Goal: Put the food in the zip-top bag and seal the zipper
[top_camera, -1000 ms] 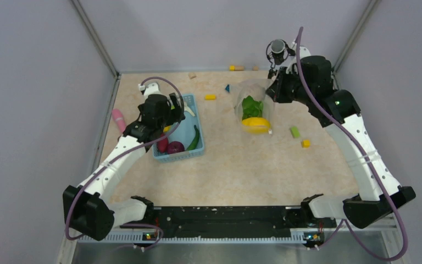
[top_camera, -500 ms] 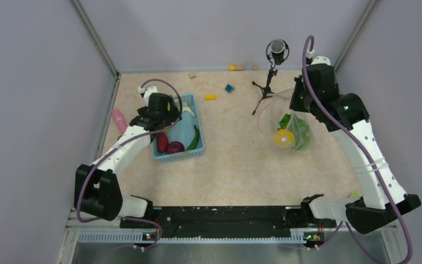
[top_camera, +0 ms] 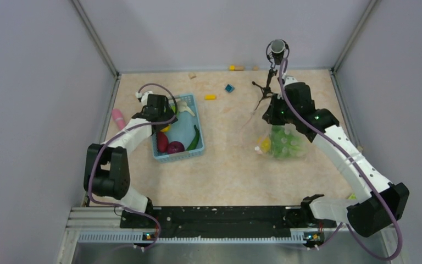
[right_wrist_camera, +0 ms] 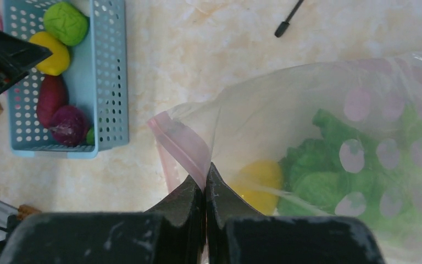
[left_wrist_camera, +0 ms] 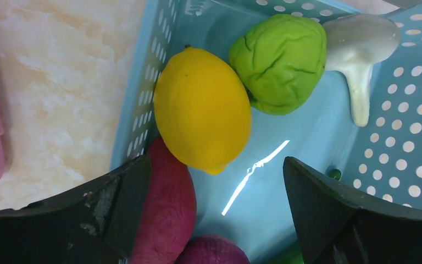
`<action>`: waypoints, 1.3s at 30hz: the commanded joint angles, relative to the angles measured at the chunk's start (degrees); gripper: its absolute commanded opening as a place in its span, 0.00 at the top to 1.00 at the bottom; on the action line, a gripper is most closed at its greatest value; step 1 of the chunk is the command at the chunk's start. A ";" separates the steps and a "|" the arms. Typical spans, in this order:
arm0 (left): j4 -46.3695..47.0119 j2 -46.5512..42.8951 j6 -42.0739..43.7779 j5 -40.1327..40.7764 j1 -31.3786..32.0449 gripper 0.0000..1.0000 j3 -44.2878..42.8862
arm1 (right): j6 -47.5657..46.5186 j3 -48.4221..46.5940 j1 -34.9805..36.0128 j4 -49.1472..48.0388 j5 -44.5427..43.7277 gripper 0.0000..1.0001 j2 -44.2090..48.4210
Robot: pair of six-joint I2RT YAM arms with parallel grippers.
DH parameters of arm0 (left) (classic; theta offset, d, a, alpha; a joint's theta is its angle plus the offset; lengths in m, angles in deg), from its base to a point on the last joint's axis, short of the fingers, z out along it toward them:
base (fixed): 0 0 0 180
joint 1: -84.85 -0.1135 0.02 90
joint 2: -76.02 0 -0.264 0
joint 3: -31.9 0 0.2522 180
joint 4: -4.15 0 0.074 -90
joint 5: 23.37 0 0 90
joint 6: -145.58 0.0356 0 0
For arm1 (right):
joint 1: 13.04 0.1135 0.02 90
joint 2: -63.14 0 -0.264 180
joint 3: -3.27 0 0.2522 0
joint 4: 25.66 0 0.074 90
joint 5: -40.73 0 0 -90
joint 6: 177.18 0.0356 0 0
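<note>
The clear zip-top bag lies right of centre on the table, holding leafy green lettuce and a yellow citrus. My right gripper is shut on the bag's pink zipper strip at the mouth; it shows in the top view just above the bag. My left gripper is open and empty, low over the far left of the blue basket. Below it lie a yellow lemon, a wrinkled green piece, a red-purple piece and a white piece. A dark green chili pepper lies in the basket's right side.
A pink stick lies left of the basket. A small tripod with a microphone stands just behind the right gripper. Tiny blocks lie near the back wall: yellow, blue and orange.
My right gripper carried the bag from back centre to the right, then down and slightly left to the table. My left gripper came down over the basket's left side.
</note>
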 commanded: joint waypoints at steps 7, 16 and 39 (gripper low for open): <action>4.22 5.41 -0.78 -1.25 -1.29 0.07 -4.13 | 1.52 5.32 0.43 -14.48 9.81 1.00 4.07; -0.14 11.73 -2.67 2.04 -1.23 0.09 -9.57 | 0.60 6.51 0.37 -14.50 8.61 1.00 4.93; -0.08 15.19 -2.07 0.51 -1.23 0.38 -11.41 | -0.34 7.21 0.38 -14.13 6.69 1.00 6.56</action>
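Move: The lemon in the basket lies about 5 cm ahead of my left hand, nearly in line (1 cm left), and some 6 cm lower. The cabbage touches its far right side, roughly 11 cm ahead of that hand and 4 cm right; the red vegetable is about 2 cm back and 3 cm left, the purple onion 4 cm back and 3 cm right. From my right hand the lemon is some 42 cm left, 11 cm ahead and 20 cm down. I sink my open left hand about 4.5 cm into the basket while easing it some 3.5 cm forward, until the fingers straddle the lemon, then bring them in until both tips meet its sides. My right hand keeps its pinch on the bag's rim, shifting about 2.5 cm left, rising a little, and rolling its left side up roughly 10 degrees. ##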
